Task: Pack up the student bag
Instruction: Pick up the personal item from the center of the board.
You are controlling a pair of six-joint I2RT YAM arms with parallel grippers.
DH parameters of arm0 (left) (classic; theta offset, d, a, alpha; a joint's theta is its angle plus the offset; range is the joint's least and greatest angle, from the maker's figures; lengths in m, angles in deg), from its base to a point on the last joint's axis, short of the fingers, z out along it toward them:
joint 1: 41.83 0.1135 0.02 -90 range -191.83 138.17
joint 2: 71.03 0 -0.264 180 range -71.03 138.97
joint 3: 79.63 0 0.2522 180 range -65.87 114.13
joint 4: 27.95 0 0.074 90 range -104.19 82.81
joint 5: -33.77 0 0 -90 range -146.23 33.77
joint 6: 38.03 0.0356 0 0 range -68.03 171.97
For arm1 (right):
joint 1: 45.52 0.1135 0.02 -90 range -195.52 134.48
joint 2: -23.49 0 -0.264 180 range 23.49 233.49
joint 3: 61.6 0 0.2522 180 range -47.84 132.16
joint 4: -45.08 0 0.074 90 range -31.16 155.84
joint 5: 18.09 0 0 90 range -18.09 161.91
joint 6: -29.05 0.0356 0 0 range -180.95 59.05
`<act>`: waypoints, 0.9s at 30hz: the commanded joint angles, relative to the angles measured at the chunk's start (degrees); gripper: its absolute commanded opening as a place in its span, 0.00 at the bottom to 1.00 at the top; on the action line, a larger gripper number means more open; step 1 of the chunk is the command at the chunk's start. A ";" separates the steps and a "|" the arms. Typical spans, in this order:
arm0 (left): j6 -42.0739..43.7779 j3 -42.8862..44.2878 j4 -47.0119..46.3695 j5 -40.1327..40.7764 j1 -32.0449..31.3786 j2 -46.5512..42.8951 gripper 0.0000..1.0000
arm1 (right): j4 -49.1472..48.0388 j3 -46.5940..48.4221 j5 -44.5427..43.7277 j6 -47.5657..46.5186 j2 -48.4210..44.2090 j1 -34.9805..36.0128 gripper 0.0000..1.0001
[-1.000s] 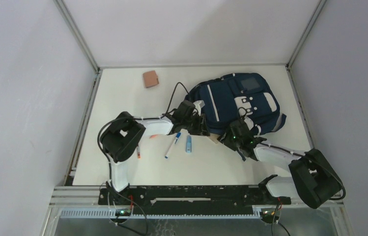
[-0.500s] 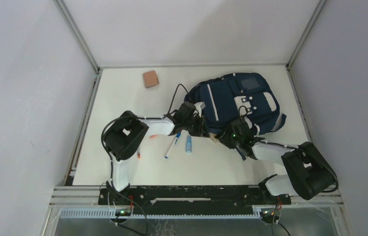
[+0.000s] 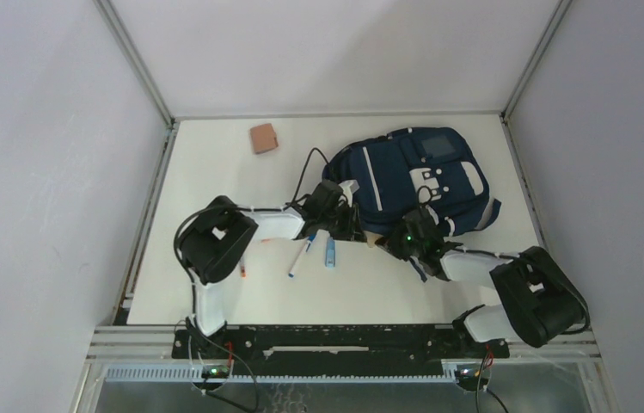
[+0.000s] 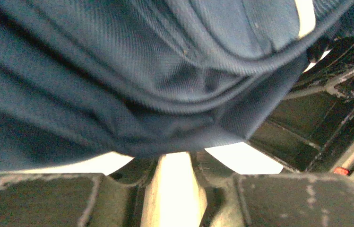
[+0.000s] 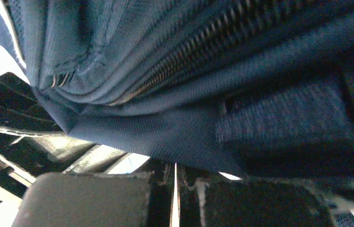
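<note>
The student bag (image 3: 413, 176), navy with white patches, lies flat at the back right of the table. Both grippers meet its near left edge. My left gripper (image 3: 348, 225) sits at the bag's left corner. In the left wrist view a fold of blue fabric (image 4: 118, 71) drops onto the fingertips of the left gripper (image 4: 177, 156), whose jaws are drawn in to a narrow gap. My right gripper (image 3: 404, 237) is at the lower edge. In the right wrist view the bag's hem (image 5: 189, 137) runs into the right gripper (image 5: 175, 165), which is shut to a sliver.
A blue and white marker (image 3: 301, 256) and a blue pen (image 3: 330, 251) lie just left of the bag, under the left arm. A small red item (image 3: 241, 269) lies near the left elbow. A brown block (image 3: 263, 138) sits at the back. A tan object (image 3: 375, 243) peeks out at the bag's edge.
The right gripper moved a little left to the bag's edge and snapped shut. The left gripper's jaws narrowed on the fabric. The bag stayed put.
</note>
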 commanded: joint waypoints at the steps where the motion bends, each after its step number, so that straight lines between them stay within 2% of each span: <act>1: 0.29 -3.43 0.08 2.84 -0.39 -9.06 0.28 | -0.15 -1.27 -2.34 -2.18 -5.43 1.26 0.00; 9: -2.42 -6.05 0.92 7.80 0.13 -15.09 0.34 | 1.34 -2.99 -2.49 -4.56 -11.70 2.89 0.00; 11: -2.42 -5.64 0.71 7.77 0.15 -14.61 0.40 | -0.31 -3.14 -0.81 -4.10 -11.81 2.25 0.00; 13: -2.21 -4.34 1.04 7.70 0.25 -12.95 0.43 | -4.06 -4.23 0.83 -2.13 -11.36 1.13 0.28; 14: -1.95 -3.71 1.10 7.68 0.33 -12.04 0.44 | -5.80 -4.74 1.33 -1.11 -10.92 0.53 0.36; 16: -1.87 -1.86 1.53 6.75 1.08 -9.81 0.45 | -8.03 -4.81 3.01 0.20 -9.41 -0.55 0.44; 21: -2.26 -0.84 1.58 4.91 2.07 -6.50 0.53 | -12.52 -4.70 5.33 2.12 -5.35 -2.09 0.43; 27: -3.46 -0.71 -0.39 4.07 3.01 -3.56 0.54 | -15.57 -4.09 6.31 3.11 -1.20 -2.85 0.38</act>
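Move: The personal item, a tan packet half under the bag's near edge, lies about 3 cm right of the left hand and some 4 cm left of the right hand, level with both and 1 cm lower. From the left hand, the backpack's middle is about 14 cm ahead and 13 cm right, a little higher; the blue tool sits 8 cm left and 3 cm back, and the blue-capped marker 14 cm left and 4 cm back. The personal item is left on the board as both hands come up off it: the left opens its fingers from a quarter to about half, rising some 6 cm, then sinks back nearly to its old height, about 3 cm farther left and slightly forward. The right, still shut, rises about 3 cm, then opens to under half and rolls slightly while hovering beside the bag's edge. ##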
